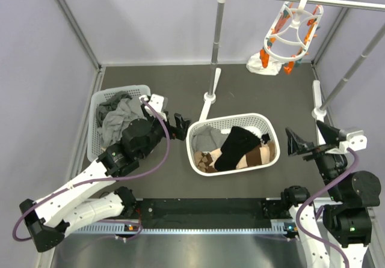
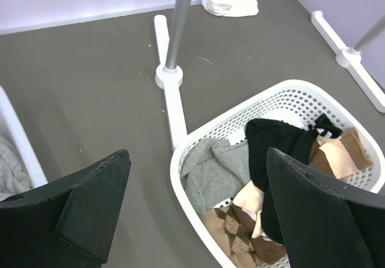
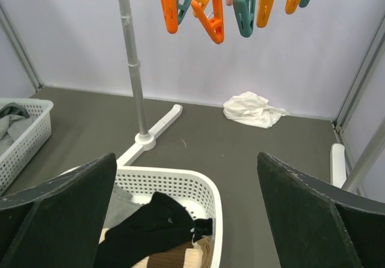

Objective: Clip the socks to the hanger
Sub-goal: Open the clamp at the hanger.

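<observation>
The socks lie heaped in the middle white basket (image 1: 195, 154): a black sock (image 1: 236, 146) on top, grey ones (image 1: 207, 139) at the left, tan ones with brown bands (image 1: 260, 154) at the right. The white hanger (image 1: 293, 32) with orange and teal pegs (image 3: 213, 15) hangs from the rail at the back right. My left gripper (image 1: 178, 127) is open just left of the basket, nothing between its fingers (image 2: 96, 208). My right gripper (image 1: 307, 140) is open at the basket's right, also holding nothing. The left wrist view shows the black sock (image 2: 277, 142), grey sock (image 2: 216, 169) and tan sock (image 2: 337, 157).
A second mesh basket (image 1: 123, 91) at the left holds grey garments (image 1: 117, 121). A brown diamond-patterned cloth (image 2: 237, 232) lies in the middle basket. The rack's post (image 1: 215, 45) and foot (image 1: 207, 103) stand behind it, another post (image 1: 349, 76) at the right. White cloth (image 1: 263, 65) lies on the floor.
</observation>
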Action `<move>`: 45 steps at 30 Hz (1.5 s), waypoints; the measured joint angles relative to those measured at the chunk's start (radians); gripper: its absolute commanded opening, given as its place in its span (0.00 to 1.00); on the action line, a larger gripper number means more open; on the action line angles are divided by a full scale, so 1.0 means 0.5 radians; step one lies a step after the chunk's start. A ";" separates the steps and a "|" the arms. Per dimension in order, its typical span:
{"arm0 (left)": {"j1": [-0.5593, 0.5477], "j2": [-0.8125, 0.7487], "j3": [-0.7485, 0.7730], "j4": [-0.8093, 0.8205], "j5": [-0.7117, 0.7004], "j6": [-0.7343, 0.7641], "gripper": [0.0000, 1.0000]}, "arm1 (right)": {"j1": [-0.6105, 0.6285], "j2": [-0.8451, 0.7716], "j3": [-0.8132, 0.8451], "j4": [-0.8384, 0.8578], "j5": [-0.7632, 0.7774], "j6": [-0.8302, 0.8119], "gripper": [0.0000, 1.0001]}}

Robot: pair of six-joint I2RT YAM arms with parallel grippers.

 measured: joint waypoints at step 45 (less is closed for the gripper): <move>0.001 -0.174 -0.181 -0.021 0.126 0.682 0.99 | 0.000 1.469 0.771 0.287 -0.285 0.009 0.93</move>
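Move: Up ahead of the right hand hangs the orange clamp on the hanger's near edge, about 20 cm forward, 3 cm to the left and 8 cm higher. A teal clamp hangs some 5 cm to the right of it; the hanger's middle is 8 cm farther out and 4 cm above that orange clamp. The sock basket lies 11 cm ahead of the right hand, 15 cm left and 30 cm below. From the left hand, the orange clamp is about 30 cm right, 10 cm ahead and 15 cm up. Reaching forward about 15 cm, the open right hand travels nearly level towards the orange clamp, tipping its fingers down some 20 degrees, then rises about 5 cm over the last stretch while levelling partly back. It also drifts slightly left and stops short of touching. The open left hand stays well away, rolling its left side up some 15 degrees as it bobs up and settles about 2 cm lower. ##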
